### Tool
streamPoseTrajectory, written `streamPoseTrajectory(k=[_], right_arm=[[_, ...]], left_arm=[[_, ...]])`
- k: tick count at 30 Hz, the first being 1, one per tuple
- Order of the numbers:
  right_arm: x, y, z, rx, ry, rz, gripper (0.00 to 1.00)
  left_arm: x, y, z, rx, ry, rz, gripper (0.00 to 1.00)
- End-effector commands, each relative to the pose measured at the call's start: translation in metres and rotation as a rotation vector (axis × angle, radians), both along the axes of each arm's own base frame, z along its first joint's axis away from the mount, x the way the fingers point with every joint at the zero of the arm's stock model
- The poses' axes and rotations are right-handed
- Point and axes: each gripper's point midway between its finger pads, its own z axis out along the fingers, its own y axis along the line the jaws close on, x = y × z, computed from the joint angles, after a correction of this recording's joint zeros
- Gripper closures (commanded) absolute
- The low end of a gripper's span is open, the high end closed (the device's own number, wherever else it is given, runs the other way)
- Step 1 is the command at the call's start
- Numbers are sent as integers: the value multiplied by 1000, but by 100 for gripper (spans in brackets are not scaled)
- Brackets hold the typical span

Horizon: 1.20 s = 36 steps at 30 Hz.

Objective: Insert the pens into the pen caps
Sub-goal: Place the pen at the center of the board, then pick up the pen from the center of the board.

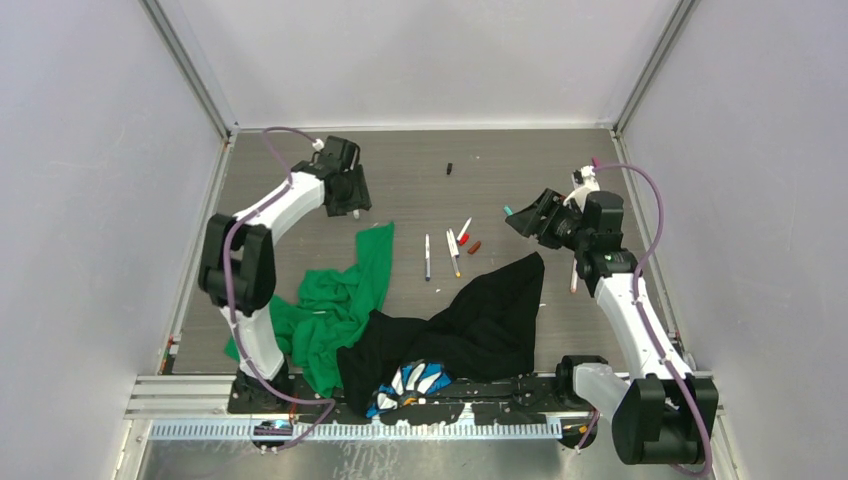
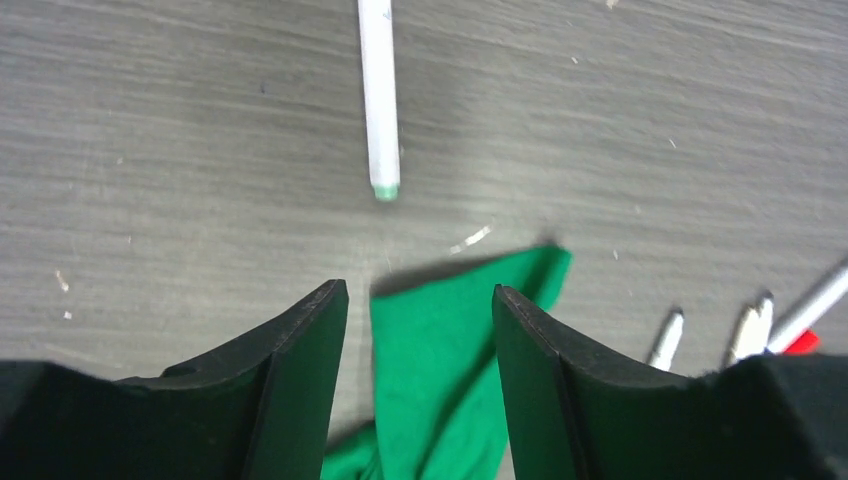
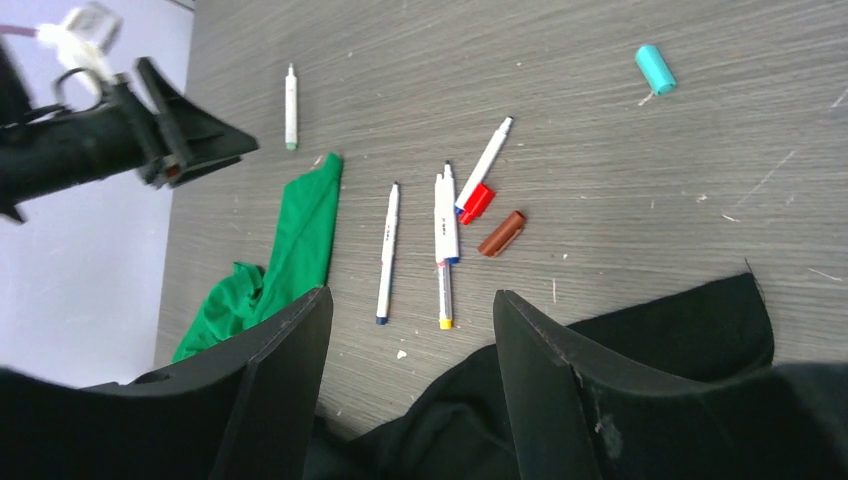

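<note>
Four white pens (image 1: 427, 257) (image 1: 453, 250) (image 1: 463, 229) lie mid-table, with a red cap (image 1: 463, 239) and a brown cap (image 1: 474, 247) beside them. A black cap (image 1: 449, 168) lies farther back and a teal cap (image 1: 508, 211) lies by my right gripper (image 1: 520, 222). The right wrist view shows the pens (image 3: 386, 255) (image 3: 443, 215), the red cap (image 3: 477, 203), the brown cap (image 3: 501, 233) and the teal cap (image 3: 655, 69). My right gripper (image 3: 412, 295) is open and empty. My left gripper (image 2: 418, 290) is open and empty over the green cloth tip, near a green-tipped pen (image 2: 379, 100).
A green cloth (image 1: 345, 295) lies front left and a black cloth (image 1: 480, 320) front centre, over a blue-and-white item (image 1: 420, 380). A thin pen-like object (image 1: 573, 279) lies beside the right arm. Grey walls and metal rails enclose the table.
</note>
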Motion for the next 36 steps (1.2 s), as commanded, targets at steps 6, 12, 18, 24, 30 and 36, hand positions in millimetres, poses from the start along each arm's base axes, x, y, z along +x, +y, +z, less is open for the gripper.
streamPoseTrajectory(k=[6,12,18,24,30,36], right_arm=[[-2,11,31,40,-108,43,34],[1,11,28,42,-93,40,34],[4,11,23,42,-78,39,34],[4,12,18,42,-65,40,34],[4,13,18,41,-64,43,34],[4,14,17,41,-63,45,34]], left_arm=[[53,13,-22,77,39,55,53],[57,16,-38,107,91,47,63],[59,26,-48,88,108,80,64],[59,25,-60,90,140,47,66],[60,22,-68,95,166,21,66],[57,24,-72,106,185,17,81]])
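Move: The uncapped green-tipped pen lies lengthwise ahead of the left hand, its middle about 10 cm forward, 3 cm left and 8 cm below. At about that same depth, the green cloth's far corner is 1 cm ahead and 5 cm right, and the blue-ended pen some 5 cm back and 11 cm right. From the idle right hand the green-tipped pen is roughly 20 cm forward, 32 cm left and 17 cm lower. Onto the rear part of the green-tipped pen comes the left hand, forward some 6 cm and down about 7 cm: forward and down together first, then mostly down, easing slightly left to line up. The fingers, pointing about 10 degrees steeper, narrow from over half open to about a quarter, closing around the barrel near its tail. ##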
